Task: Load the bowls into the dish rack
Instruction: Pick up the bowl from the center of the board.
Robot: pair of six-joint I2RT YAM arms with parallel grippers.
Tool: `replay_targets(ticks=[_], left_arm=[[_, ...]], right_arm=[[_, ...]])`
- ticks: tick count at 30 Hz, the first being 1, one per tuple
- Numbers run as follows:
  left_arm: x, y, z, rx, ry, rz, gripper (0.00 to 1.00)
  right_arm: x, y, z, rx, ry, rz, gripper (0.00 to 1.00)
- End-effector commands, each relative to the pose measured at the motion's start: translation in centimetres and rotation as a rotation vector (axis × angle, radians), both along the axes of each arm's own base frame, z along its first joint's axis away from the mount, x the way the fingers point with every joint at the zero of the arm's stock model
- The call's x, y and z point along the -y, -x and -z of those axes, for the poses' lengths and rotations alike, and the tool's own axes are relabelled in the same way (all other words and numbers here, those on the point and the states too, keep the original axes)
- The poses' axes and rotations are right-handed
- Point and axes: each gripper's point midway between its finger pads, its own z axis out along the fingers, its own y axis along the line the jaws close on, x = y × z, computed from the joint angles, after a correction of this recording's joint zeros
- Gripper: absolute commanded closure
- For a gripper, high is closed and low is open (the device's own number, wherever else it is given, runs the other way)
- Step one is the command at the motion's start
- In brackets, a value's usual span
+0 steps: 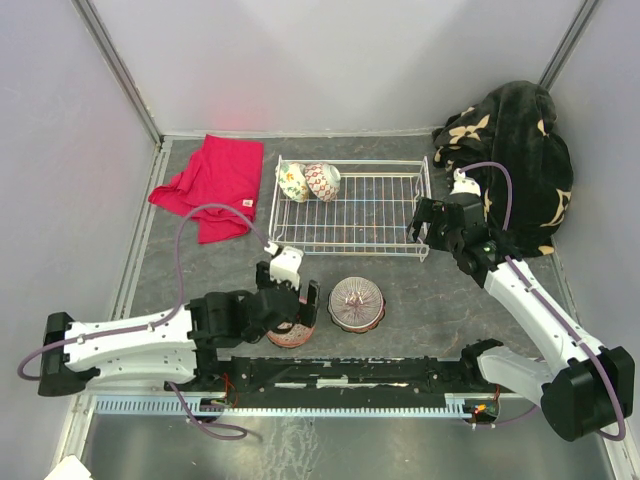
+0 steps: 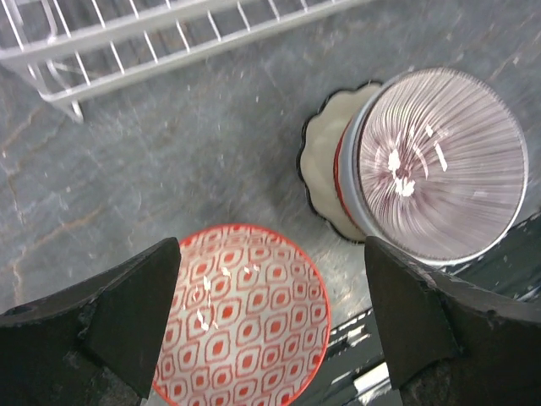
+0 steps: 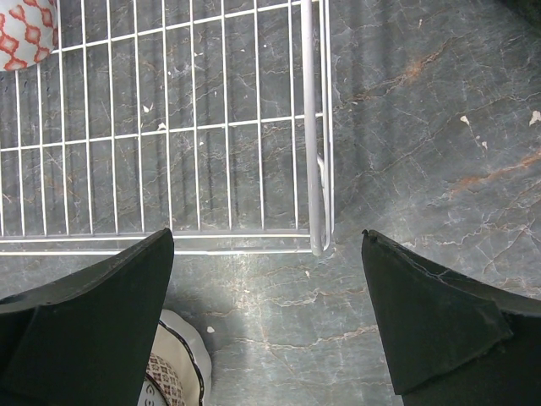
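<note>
The white wire dish rack (image 1: 370, 215) holds two bowls on their sides at its left end, a floral one (image 1: 292, 181) and a red-patterned one (image 1: 323, 181). In front of it a pale ribbed bowl (image 1: 357, 303) sits in a cream scalloped bowl (image 2: 324, 156). A red-and-white patterned bowl (image 2: 245, 321) stands upright to their left. My left gripper (image 2: 270, 254) hangs open over this bowl, one finger on each side, not touching it. My right gripper (image 3: 266, 321) is open over bare table by the rack's near right corner (image 3: 317, 241).
A red cloth (image 1: 210, 185) lies left of the rack. A dark patterned blanket (image 1: 515, 160) is heaped at the back right. Grey walls close in the table on three sides. The arms' base rail (image 1: 350, 375) runs along the near edge.
</note>
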Motion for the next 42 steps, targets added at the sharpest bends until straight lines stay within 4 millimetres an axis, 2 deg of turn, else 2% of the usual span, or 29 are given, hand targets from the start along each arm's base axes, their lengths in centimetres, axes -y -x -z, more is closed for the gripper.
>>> replay_targets(ticks=[1, 4, 10, 16, 24, 31, 34, 38, 42], left_arm=[[-0.5, 1.1, 1.1, -0.016, 0.037, -0.067, 0.06], [-0.3, 2.2, 2.6, -0.034, 0.002, -0.054, 0.06], [1.1, 4.1, 3.6, -0.047, -0.027, 0.009, 0.07], [1.8, 5.0, 5.2, -0.072, -0.090, 0.044, 0.19], [2.3, 5.0, 6.2, -0.072, -0.140, 0.046, 0.38], [2.7, 5.0, 7.4, -0.076, -0.197, 0.043, 0.43], [2.8, 5.0, 7.4, -0.075, -0.195, 0.043, 0.47], [2.9, 4.9, 7.0, -0.074, -0.184, 0.043, 0.62], [3.1, 4.9, 6.6, -0.071, -0.176, 0.046, 0.63]], right_arm=[[-0.1, -0.4, -1.4, 0.051, -0.016, 0.003, 0.00], [-0.2, -0.4, -1.3, 0.049, -0.017, 0.003, 0.00], [-0.2, -0.4, -1.1, 0.042, -0.015, 0.002, 0.00], [-0.1, -0.4, -1.1, 0.045, -0.016, 0.005, 0.01], [-0.2, -0.4, -1.2, 0.047, -0.017, 0.002, 0.01], [-0.1, -0.4, -1.2, 0.047, -0.016, 0.003, 0.01], [-0.1, -0.4, -1.2, 0.048, -0.016, 0.003, 0.01], [-0.1, -0.4, -1.2, 0.047, -0.016, 0.003, 0.01], [-0.2, -0.3, -1.1, 0.046, -0.016, 0.002, 0.02]])
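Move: From the left hand, the red-patterned bowl lies about 4 cm back and 4 cm to the left, some 12 cm below. The glass bowl sits around 14 cm to the right of that bowl and 3 cm farther out. The dish rack's middle is about 21 cm ahead of the left hand and 9 cm right. From the right hand, the red-patterned bowl is roughly 19 cm back and 29 cm left. Left hand sinks about 9 cm while drawing back 5, narrowing its fingers astride the red-patterned bowl's right rim. ##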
